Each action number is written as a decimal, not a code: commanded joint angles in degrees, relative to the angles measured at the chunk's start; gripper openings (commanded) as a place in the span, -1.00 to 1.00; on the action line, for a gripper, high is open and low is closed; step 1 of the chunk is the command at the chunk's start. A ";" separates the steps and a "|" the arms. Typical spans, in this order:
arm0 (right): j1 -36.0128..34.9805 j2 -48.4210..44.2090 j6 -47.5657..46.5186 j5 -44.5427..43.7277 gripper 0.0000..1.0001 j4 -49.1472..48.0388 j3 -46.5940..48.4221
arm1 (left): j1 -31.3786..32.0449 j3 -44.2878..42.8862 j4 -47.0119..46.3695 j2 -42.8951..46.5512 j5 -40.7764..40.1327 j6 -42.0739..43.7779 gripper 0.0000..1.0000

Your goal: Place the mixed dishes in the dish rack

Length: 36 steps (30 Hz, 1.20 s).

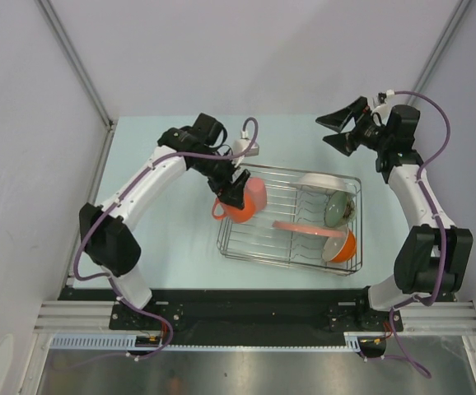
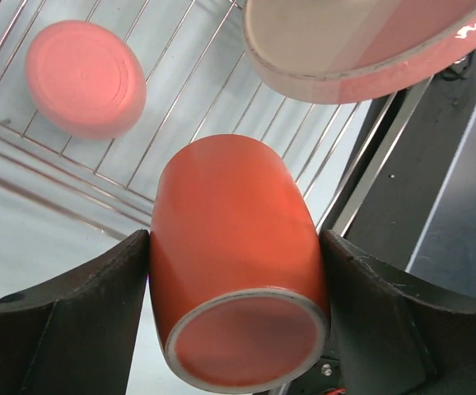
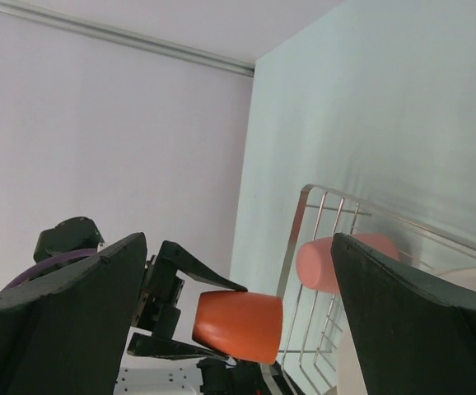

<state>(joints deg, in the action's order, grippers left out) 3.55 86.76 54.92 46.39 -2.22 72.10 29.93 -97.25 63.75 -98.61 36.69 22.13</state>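
My left gripper (image 1: pixel 236 191) is shut on the orange handled mug (image 1: pixel 234 211), which hangs upside down over the left end of the dish rack (image 1: pixel 291 247). In the left wrist view both fingers press the mug's sides (image 2: pixel 234 239), its base facing the camera. The pink tumbler (image 1: pixel 257 194) stands inverted in the rack just beside it. A white plate (image 1: pixel 320 182), a sage-green bowl (image 1: pixel 337 208), the pink-and-cream plate (image 1: pixel 308 227) and an orange bowl (image 1: pixel 342 246) sit in the rack's right half. My right gripper (image 1: pixel 345 127) hangs open and empty beyond the rack's far right corner.
White walls enclose the pale blue table (image 1: pixel 156 239) on three sides. A black rail (image 1: pixel 246 309) holding both arm bases runs along the near edge. In the right wrist view the rack's corner (image 3: pixel 305 197), the tumbler (image 3: pixel 324 262) and the held mug (image 3: pixel 238 325) show between my open fingers.
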 commanded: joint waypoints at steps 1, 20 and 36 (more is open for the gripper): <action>0.32 -3.70 -5.52 -1.30 1.00 5.38 0.50 | 4.07 -0.31 -4.42 -0.88 -3.46 0.55 -0.99; 0.75 -4.41 -7.19 -1.92 1.00 8.02 -0.38 | 9.79 4.08 -11.97 -8.53 -12.86 -2.35 -1.00; 0.75 -5.37 -8.33 -2.45 1.00 9.78 -0.55 | 12.34 7.78 -20.41 -12.22 -19.37 -7.01 -1.00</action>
<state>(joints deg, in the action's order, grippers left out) 4.01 83.74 47.64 44.18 7.70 71.68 41.63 -90.72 47.31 -110.32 19.51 17.37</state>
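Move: The left hand holds the orange mug; its place in the dish rack, between pink cup and pink plate, lies about 5 cm right, 1 cm ahead and 13 cm below. The pink cup is some 9 cm ahead, 6 cm right; the pink plate about 21 cm right, 1 cm back, both some 12 cm lower. From the right hand that place is roughly 20 cm left, 15 cm back and 23 cm down. Left hand, still gripping the orange mug, lowers it about 11 cm into the rack, easing 5 cm right, steepening. ##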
